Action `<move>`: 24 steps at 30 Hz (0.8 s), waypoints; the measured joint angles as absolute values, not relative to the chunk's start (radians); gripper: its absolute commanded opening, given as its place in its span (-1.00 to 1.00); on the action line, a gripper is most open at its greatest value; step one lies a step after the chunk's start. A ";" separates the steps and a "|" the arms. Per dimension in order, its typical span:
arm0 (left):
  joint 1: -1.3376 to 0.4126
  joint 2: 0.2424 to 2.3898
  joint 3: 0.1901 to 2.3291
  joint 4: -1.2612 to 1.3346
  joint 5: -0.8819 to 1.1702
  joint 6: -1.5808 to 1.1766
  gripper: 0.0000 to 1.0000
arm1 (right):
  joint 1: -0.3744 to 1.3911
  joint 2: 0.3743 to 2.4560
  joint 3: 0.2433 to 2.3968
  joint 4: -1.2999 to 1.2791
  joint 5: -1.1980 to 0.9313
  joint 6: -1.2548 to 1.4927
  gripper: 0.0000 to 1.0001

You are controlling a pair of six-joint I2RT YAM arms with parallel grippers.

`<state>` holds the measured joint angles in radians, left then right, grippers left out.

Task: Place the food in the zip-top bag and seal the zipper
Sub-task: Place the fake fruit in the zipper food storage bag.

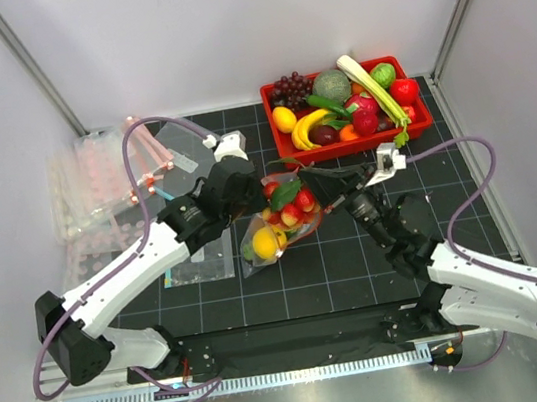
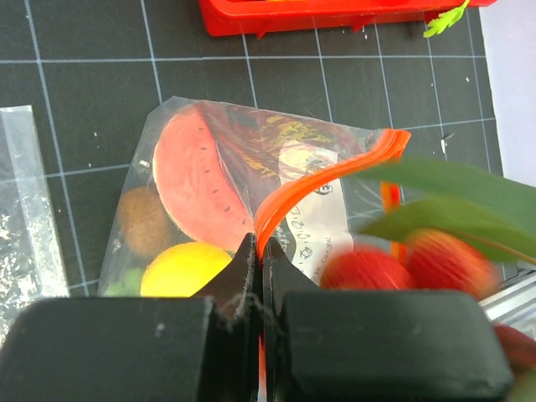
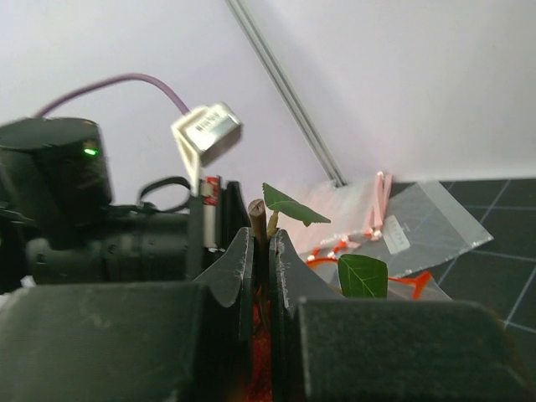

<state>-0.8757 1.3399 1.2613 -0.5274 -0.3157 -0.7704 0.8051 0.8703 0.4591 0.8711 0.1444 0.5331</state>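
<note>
The clear zip-top bag (image 1: 275, 228) lies mid-table with food inside. In the left wrist view a red watermelon wedge (image 2: 199, 188), a yellow round fruit (image 2: 184, 270) and a small dark-orange piece (image 2: 141, 221) show through the plastic. My left gripper (image 2: 258, 244) is shut on the red-orange zipper (image 2: 335, 174), lifting one side of the mouth. From the right, my right gripper (image 3: 261, 239) is shut on the brown stem (image 3: 257, 214) of a leafy red fruit sprig (image 1: 294, 205), which hangs at the bag's mouth. The sprig's red fruits (image 2: 368, 270) look blurred beside the zipper.
A red tray (image 1: 361, 144) at the back right holds grapes (image 1: 290, 88), a celery stalk (image 1: 372, 84) and other toy produce. Spare clear bags with pink strips (image 1: 103, 175) are piled at the left, and one lies flat (image 1: 202, 263) near the left arm.
</note>
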 measured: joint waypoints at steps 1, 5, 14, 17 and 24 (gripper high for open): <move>-0.874 1.330 1.258 -0.528 -0.314 -0.770 -0.99 | 0.805 0.892 0.458 0.877 0.146 0.533 -0.98; -0.862 1.293 1.246 -0.533 -0.314 -0.767 -0.99 | 0.805 0.946 0.443 0.889 0.151 0.531 -0.98; -0.854 1.247 1.233 -0.535 -0.314 -0.751 -0.99 | 0.805 0.956 0.441 0.887 0.169 0.465 -0.98; -0.854 1.247 1.232 -0.535 -0.314 -0.751 -0.99 | 0.817 0.954 0.443 0.857 0.170 0.439 -0.98; -0.854 1.247 1.232 -0.536 -0.314 -0.749 -0.99 | 0.871 0.988 0.444 0.838 0.186 0.385 -0.98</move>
<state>-0.8539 1.2472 1.2316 -0.5362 -0.3138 -0.7494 0.8715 0.9878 0.4438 0.8379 0.1856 0.3847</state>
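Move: The right hand grips the red fruit bunch by its stem, high above the bag; the bag mouth lies some 4 cm to its left, 3 cm back and 14 cm below. The lemon in the bag is about 9 cm left, 10 cm back and 19 cm down; the red tray is roughly 16 cm ahead, 12 cm right and 19 cm below. From the left hand, pinching the rim, the mouth's middle is about 7 cm right, level ahead, 3 cm lower. Down, about 6 cm in all, the right hand sinks the hanging bunch towards the open bag mouth: a quick drop edging forward, a brief near-halt, then lower and leftwards while the wrist rolls some 15 degrees, left side dipping. Its grip on the stem stays shut. The left hand, still pinching the orange rim, lifts and shifts left a little, then holds. ##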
